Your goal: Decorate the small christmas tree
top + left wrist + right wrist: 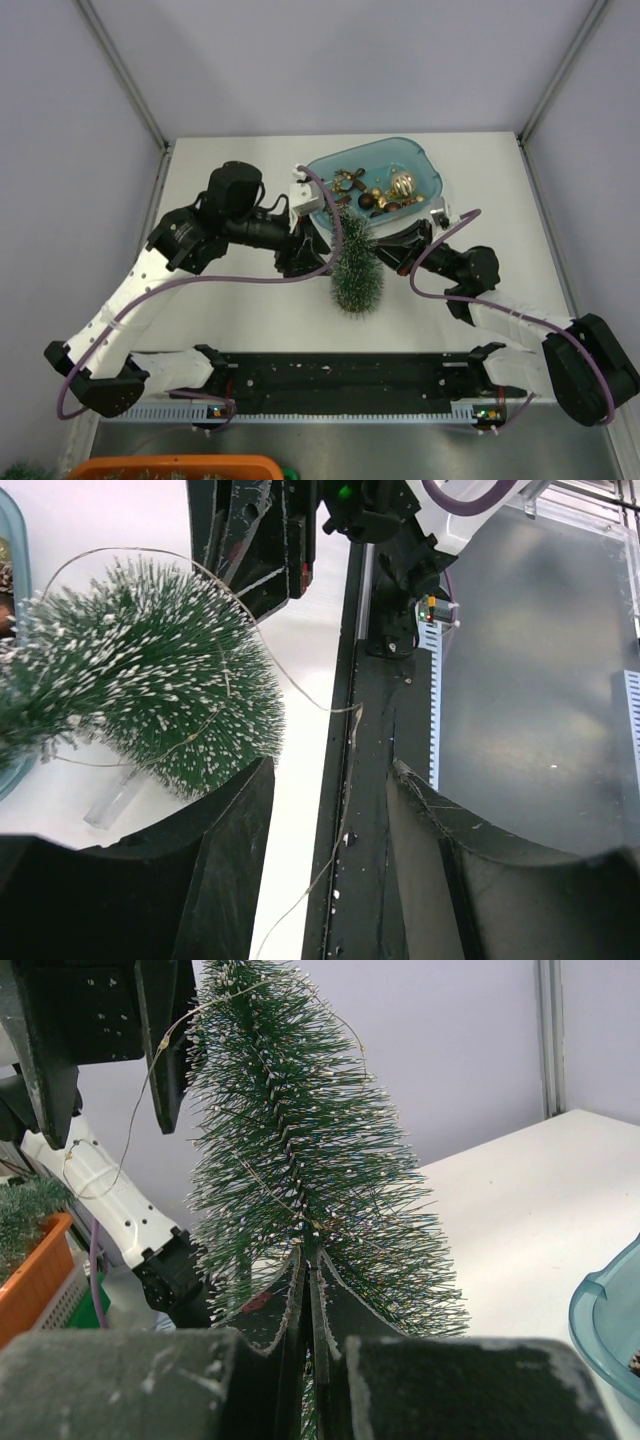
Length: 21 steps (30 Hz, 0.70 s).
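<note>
The small christmas tree (356, 268) is a green cone with frosted tips, leaning over the white table in front of the tray. My right gripper (312, 1260) is shut on its stem among the lower bristles, coming in from the right (388, 245). A thin wire string (300, 695) loops over the tree (140, 670) and runs down between the left fingers. My left gripper (333, 770) sits just left of the tree (300, 258) with its jaws apart and the wire loose in the gap. The right wrist view shows the wire (135, 1110) hanging near the treetop.
A translucent blue tray (425, 162) with gold and brown ornaments (400, 185) stands behind the tree. A black rail (340, 375) runs along the near edge. An orange basket (180, 467) sits below it. A small clear tube (110, 805) lies on the table under the tree.
</note>
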{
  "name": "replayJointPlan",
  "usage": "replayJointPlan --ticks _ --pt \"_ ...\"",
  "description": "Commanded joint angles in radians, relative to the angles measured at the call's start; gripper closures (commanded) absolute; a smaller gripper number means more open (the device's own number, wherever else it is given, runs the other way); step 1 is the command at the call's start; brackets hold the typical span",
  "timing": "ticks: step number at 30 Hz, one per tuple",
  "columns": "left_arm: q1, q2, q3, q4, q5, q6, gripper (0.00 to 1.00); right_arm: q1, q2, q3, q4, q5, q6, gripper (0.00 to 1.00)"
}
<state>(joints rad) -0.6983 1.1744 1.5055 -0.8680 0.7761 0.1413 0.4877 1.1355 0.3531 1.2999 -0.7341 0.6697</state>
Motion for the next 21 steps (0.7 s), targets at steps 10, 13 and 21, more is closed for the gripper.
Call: replayJointPlan --ticks 10,13,21 --pt "-0.04 -0.004 -0.022 -0.017 0.069 0.06 0.7 -0.008 -0.02 0.004 0.237 -0.008 -0.018 1.0" --pt "-0.041 -0.007 -0.04 -0.02 0.071 0.066 0.86 -0.009 -0.019 0.007 0.234 -0.005 -0.019 1.0" --pt "-0.055 -0.022 -0.108 -0.019 0.069 0.073 0.93 -0.009 -0.02 0.012 0.226 -0.004 -0.019 1.0"
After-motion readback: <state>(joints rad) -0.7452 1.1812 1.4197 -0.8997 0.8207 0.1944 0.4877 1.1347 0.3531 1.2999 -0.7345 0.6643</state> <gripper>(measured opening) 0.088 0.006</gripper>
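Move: The loose hanging strand of light wire runs between the left hand's open fingers, about 2 cm back and 1 cm below their midpoint. The tree's middle stands roughly 6 cm ahead, 6 cm right and 11 cm below this hand, with the ornament box some 29 cm ahead, 8 cm right and 25 cm down. From the right hand that strand is about 8 cm back, 8 cm left and 5 cm up. Back by about 2 cm, then mainly down by some 3.5 cm, the left hand eases off the tree's near left side while its half-open fingers shut, pinching the hanging light wire between their tips. The right hand stays still, its fingers kept shut in the branches at the tree's right side. ##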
